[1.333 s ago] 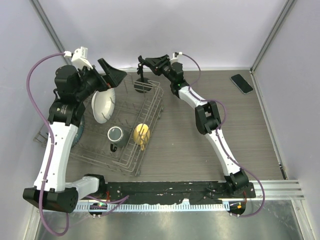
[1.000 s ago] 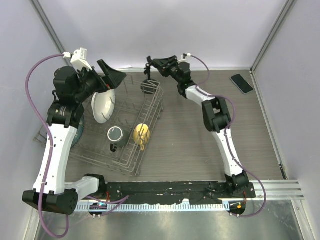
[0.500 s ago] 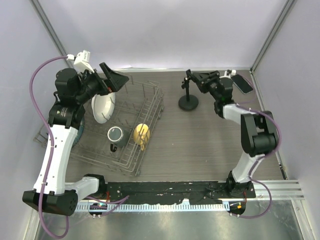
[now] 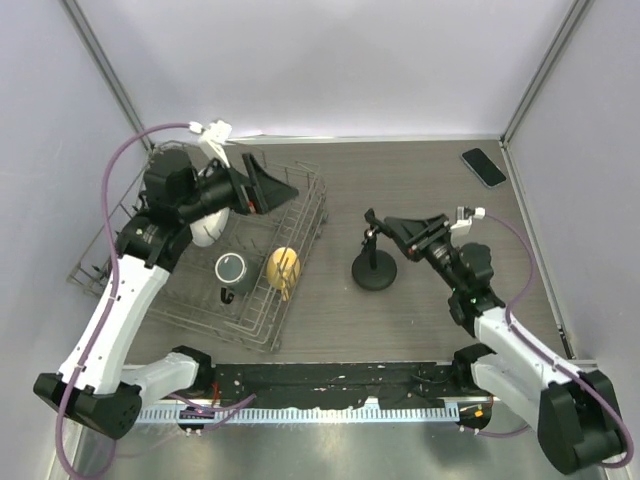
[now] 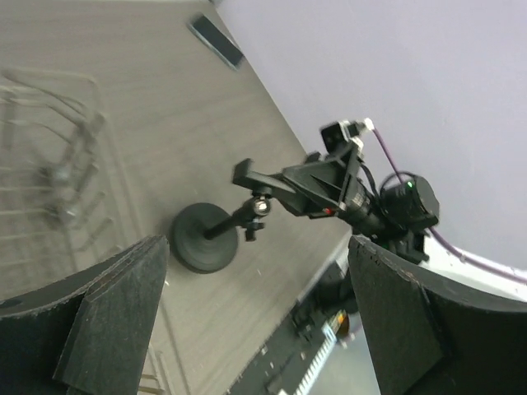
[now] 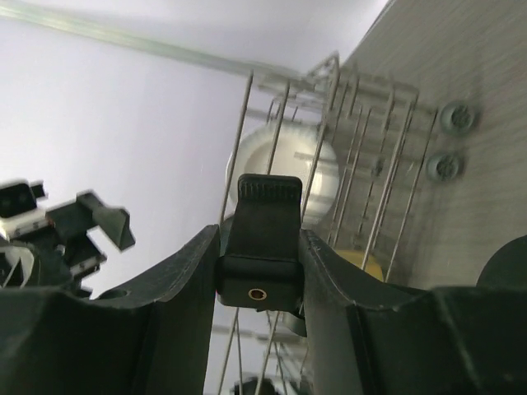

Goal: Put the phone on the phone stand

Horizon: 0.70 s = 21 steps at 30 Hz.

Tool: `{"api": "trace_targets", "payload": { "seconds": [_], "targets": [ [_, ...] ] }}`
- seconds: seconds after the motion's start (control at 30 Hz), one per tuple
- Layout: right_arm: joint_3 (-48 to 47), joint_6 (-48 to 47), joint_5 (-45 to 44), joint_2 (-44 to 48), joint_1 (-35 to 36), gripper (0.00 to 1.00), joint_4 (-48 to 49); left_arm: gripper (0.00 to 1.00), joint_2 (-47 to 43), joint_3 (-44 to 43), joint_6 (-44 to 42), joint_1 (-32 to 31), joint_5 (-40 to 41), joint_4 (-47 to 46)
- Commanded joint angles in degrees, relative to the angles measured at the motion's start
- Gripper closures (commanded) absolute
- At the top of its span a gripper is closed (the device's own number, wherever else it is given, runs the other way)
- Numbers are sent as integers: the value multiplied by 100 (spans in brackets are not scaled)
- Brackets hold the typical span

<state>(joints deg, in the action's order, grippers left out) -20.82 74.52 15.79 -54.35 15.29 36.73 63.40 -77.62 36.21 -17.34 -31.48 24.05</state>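
The phone (image 4: 484,167) lies flat at the far right corner of the table; the left wrist view shows the phone (image 5: 216,41) far off at the top. The phone stand (image 4: 373,272) hangs with its round base over the table middle, stem tilted. My right gripper (image 4: 390,228) is shut on the stand's top clamp (image 6: 263,239), which sits pinched between both fingers. The stand's base (image 5: 204,239) shows below my open left gripper (image 5: 263,329), which holds nothing. The left gripper (image 4: 275,190) hovers over the dish rack.
A wire dish rack (image 4: 300,215) fills the left half of the table. It holds a white bowl (image 4: 205,225), a dark mug (image 4: 232,270) and a yellow object (image 4: 284,268). Bare wood lies between the stand and the phone.
My right arm has carried the stand from the rack's far corner out to the right and then nearer, to the table's middle. My left arm has swung right over the rack.
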Motion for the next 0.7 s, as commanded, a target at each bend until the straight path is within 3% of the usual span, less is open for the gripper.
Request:
{"api": "trace_targets", "payload": {
  "seconds": [0.0,0.07,0.23,0.27,0.37,0.4,0.57,0.6,0.67],
  "targets": [
    [578,414,-470,758,754,100,493,8,-318,563,27,-716,10,-295],
    [877,414,-664,925,1194,99,754,9,-582,1036,-17,-1313,501,-620],
    [1430,633,-692,759,1442,100,1581,16,-881,1741,-490,-2631,1485,-999],
    [1484,669,-674,715,1459,99,1826,18,-977,1890,-683,-3278,2123,-1008],
    [1660,748,-718,750,1494,100,1908,19,-909,2014,-1317,-4273,3102,-938],
    [1695,757,-744,820,1495,100,1917,19,-786,1988,-1414,-4443,3531,-816],
    [1818,757,-832,1145,1495,99,1506,30,127,1594,-1634,-4664,3781,-446],
    [1827,731,-858,1224,1495,96,1399,32,381,1540,-1686,-4673,3799,-384],
    [1827,678,-893,1496,1486,79,997,32,612,1374,-1809,-4682,3939,-288]
  ]
}}
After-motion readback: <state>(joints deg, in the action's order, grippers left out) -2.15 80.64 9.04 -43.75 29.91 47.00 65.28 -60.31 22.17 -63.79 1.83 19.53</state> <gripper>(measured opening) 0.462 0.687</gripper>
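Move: The left hand is empty and open, with the phone stand some 18 cm to its right, about 2 cm ahead and 23 cm below. The yellow cup in the rack lies roughly 31 cm beneath it, some 3 cm ahead and 1 cm left; the mug is about 10 cm to the cup's left. The right hand grips the stand's head, the stand's middle about 2 cm ahead, 4 left and 7 below; its table spot is roughly 6 cm back, 7 left and 20 down. Still gripping the phone stand by its head, the right hand carries it about 8 cm back, a little left and 5 cm down onto the table, then all but stops. The left hand swoops down, right and back, over 10 cm each way, towards the stand, easing slightly forward at the end; it dips its fingers, turns some 20 degrees clockwise and partly closes them, still empty. ##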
